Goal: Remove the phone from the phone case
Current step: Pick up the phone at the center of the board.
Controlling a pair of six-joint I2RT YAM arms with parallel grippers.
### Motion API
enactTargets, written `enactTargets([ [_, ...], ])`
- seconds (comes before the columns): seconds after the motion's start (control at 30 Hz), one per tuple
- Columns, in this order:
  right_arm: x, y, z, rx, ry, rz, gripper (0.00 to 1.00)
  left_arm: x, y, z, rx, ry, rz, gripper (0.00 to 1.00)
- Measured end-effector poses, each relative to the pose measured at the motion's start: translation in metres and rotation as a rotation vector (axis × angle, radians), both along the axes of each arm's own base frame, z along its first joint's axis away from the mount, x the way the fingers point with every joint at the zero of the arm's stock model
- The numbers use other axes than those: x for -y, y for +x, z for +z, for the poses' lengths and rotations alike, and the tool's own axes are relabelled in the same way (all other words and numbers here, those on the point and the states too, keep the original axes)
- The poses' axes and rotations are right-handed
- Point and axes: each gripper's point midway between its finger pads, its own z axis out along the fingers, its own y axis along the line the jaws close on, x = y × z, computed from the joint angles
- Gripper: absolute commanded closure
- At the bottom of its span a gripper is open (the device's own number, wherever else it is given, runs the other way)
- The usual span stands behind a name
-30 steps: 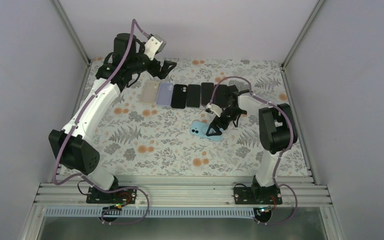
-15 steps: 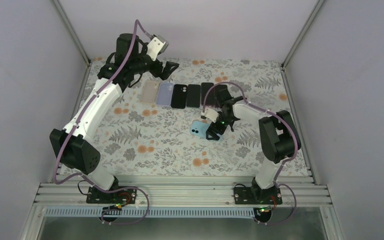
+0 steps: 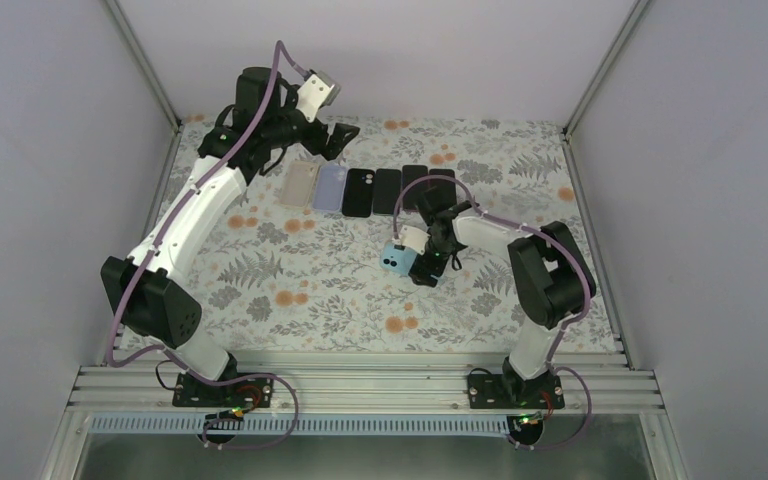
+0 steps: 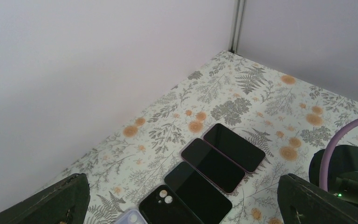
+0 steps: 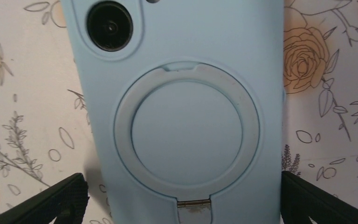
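A light blue phone case [image 3: 394, 262] with a ring stand [image 5: 186, 128] lies back-up on the floral table. The phone is inside it; only its camera lens [image 5: 109, 25] shows. My right gripper [image 3: 424, 264] is low over the case's right end, open, with one finger [image 5: 46, 203] off each long edge and the case [image 5: 186, 56] between them. The right finger [image 5: 324, 203] is at the case's edge; a thin gap remains on the left. My left gripper [image 3: 338, 134] hangs open and empty, high above the back left [image 4: 182, 186].
A row lies along the back: a clear case [image 3: 299, 184], a lilac case [image 3: 330, 187], a black case [image 3: 358, 192] and three dark phones [image 3: 387, 190] [image 3: 414, 185] [image 3: 442, 183]. The left wrist view shows the black case [image 4: 165, 205] and the phones [image 4: 234, 147]. Enclosure walls stand close behind.
My right gripper has dropped astride the light blue case, and its jaws have narrowed slightly. The left arm has shifted only a little.
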Motion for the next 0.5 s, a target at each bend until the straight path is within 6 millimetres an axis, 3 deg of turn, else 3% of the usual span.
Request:
enactTargets([
  [0.23,0.0043,0.0073,-0.002,0.023,-0.043,0.006,0.25,0.001,0.0005,-0.0005,-0.003,0.0,0.009,0.0],
  [0.5,0.0033,0.0078,0.0002,0.019,-0.053,0.012,0.33,0.0004,0.002,0.0006,-0.008,-0.013,0.024,0.0],
])
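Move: The blue phone lies flat between the right hand's open fingers, its middle roughly 3 cm to the left and level fore and aft, about 1 cm below. Three black phones lie about 15 cm farther out than that hand: one some 4 cm to its right, one 3 cm to its left, one 10 cm to its left. From the raised left hand the blue phone is about 16 cm back, 16 cm right and 35 cm down. Forward by barely 1 cm, staying low over the board, the right hand centres itself across the lower end of the blue phone while its fingers close by about a fifth of their range. The fingers, pointing down, come to pinch the phone by its two long edges, near the ring's hinge; the grip load rises at the end, with no lift yet. ##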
